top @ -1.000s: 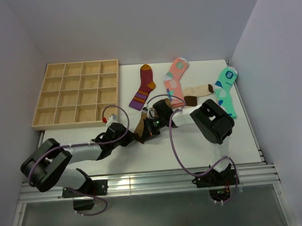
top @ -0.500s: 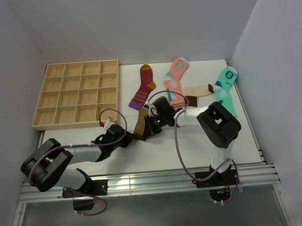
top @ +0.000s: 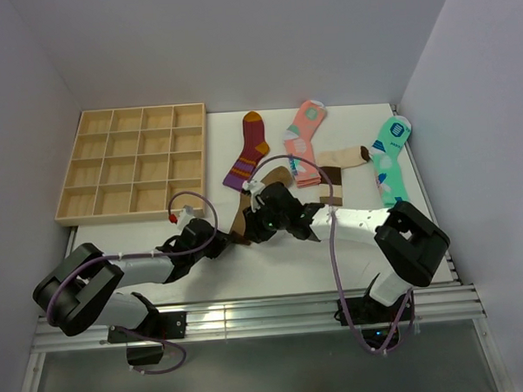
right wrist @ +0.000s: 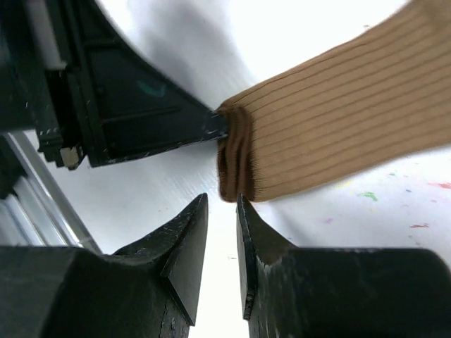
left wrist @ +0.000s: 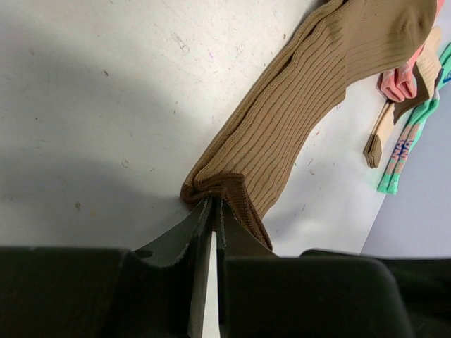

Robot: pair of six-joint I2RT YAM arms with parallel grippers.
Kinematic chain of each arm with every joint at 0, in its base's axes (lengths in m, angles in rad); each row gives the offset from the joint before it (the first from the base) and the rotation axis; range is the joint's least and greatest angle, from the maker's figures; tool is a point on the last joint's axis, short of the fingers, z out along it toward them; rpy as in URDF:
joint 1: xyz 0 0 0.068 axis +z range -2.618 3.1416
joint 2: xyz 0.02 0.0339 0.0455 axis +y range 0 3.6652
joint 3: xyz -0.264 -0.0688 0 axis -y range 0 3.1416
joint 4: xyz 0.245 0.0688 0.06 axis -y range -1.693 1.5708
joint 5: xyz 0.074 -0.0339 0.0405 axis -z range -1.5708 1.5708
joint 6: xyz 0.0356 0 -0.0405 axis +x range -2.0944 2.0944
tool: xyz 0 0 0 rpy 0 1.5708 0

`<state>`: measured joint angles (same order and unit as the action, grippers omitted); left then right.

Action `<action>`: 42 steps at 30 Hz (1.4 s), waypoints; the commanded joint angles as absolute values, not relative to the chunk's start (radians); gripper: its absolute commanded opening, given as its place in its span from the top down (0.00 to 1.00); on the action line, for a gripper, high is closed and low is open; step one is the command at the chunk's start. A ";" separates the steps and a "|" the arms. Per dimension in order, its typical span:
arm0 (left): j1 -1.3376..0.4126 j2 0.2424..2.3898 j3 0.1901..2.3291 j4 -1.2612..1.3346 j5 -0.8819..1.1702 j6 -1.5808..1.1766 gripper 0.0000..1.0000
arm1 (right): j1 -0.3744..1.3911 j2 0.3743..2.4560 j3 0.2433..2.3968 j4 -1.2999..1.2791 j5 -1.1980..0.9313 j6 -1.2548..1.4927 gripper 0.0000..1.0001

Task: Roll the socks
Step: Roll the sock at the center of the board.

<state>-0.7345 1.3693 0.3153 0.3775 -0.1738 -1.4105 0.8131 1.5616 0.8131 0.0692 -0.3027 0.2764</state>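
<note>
The plain brown sock (top: 243,212) lies stretched across the table's middle, its ribbed leg (left wrist: 296,105) running away up to the right. My left gripper (top: 231,238) is shut on its darker cuff (left wrist: 211,189), which bunches at the fingertips (left wrist: 215,204). From the other side my right gripper (top: 248,229) faces the same cuff (right wrist: 236,162). Its jaws (right wrist: 222,204) stand a little open with nothing between them, the tips just short of the cuff's edge. The beige sock (top: 340,159) with dark toe and band lies at the back right, untouched.
A wooden tray (top: 132,216) of compartments stands at the back left. A maroon striped sock (top: 249,153), a pink sock (top: 304,138) and a mint-green sock (top: 390,156) lie along the back. Walls close in on the left, back and right.
My right gripper has opened. Its arm has swung out to the right. The left gripper kept its grip and hardly moved.
</note>
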 commanded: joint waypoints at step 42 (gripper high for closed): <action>-0.736 1.305 0.394 0.261 -0.232 -1.309 0.87 | 0.879 1.726 0.879 0.129 -0.179 0.233 1.00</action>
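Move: The folded cuff of the brown sock is my right hand's target: level with it, some 3 cm to its left and 5 cm below. From that hand, the same sock's toe lies about 17 cm ahead and 9 cm right, the maroon sock around 25 cm ahead and 1 cm right, and the pink sock about 25 cm ahead and 16 cm right, all down on the board. From my left hand, already on the cuff's other end, the cuff's middle is roughly 3 cm right and 1 cm back. I draw my right hand back and left by about 1.5 cm each way, then sink it some 4 cm onto the free end of the folded cuff, easing forward again as it goes down. Its part-open fingers close all the way and pinch the cuff's edge, while my left hand keeps its pinch on the other end and rolls only some 5 degrees. ##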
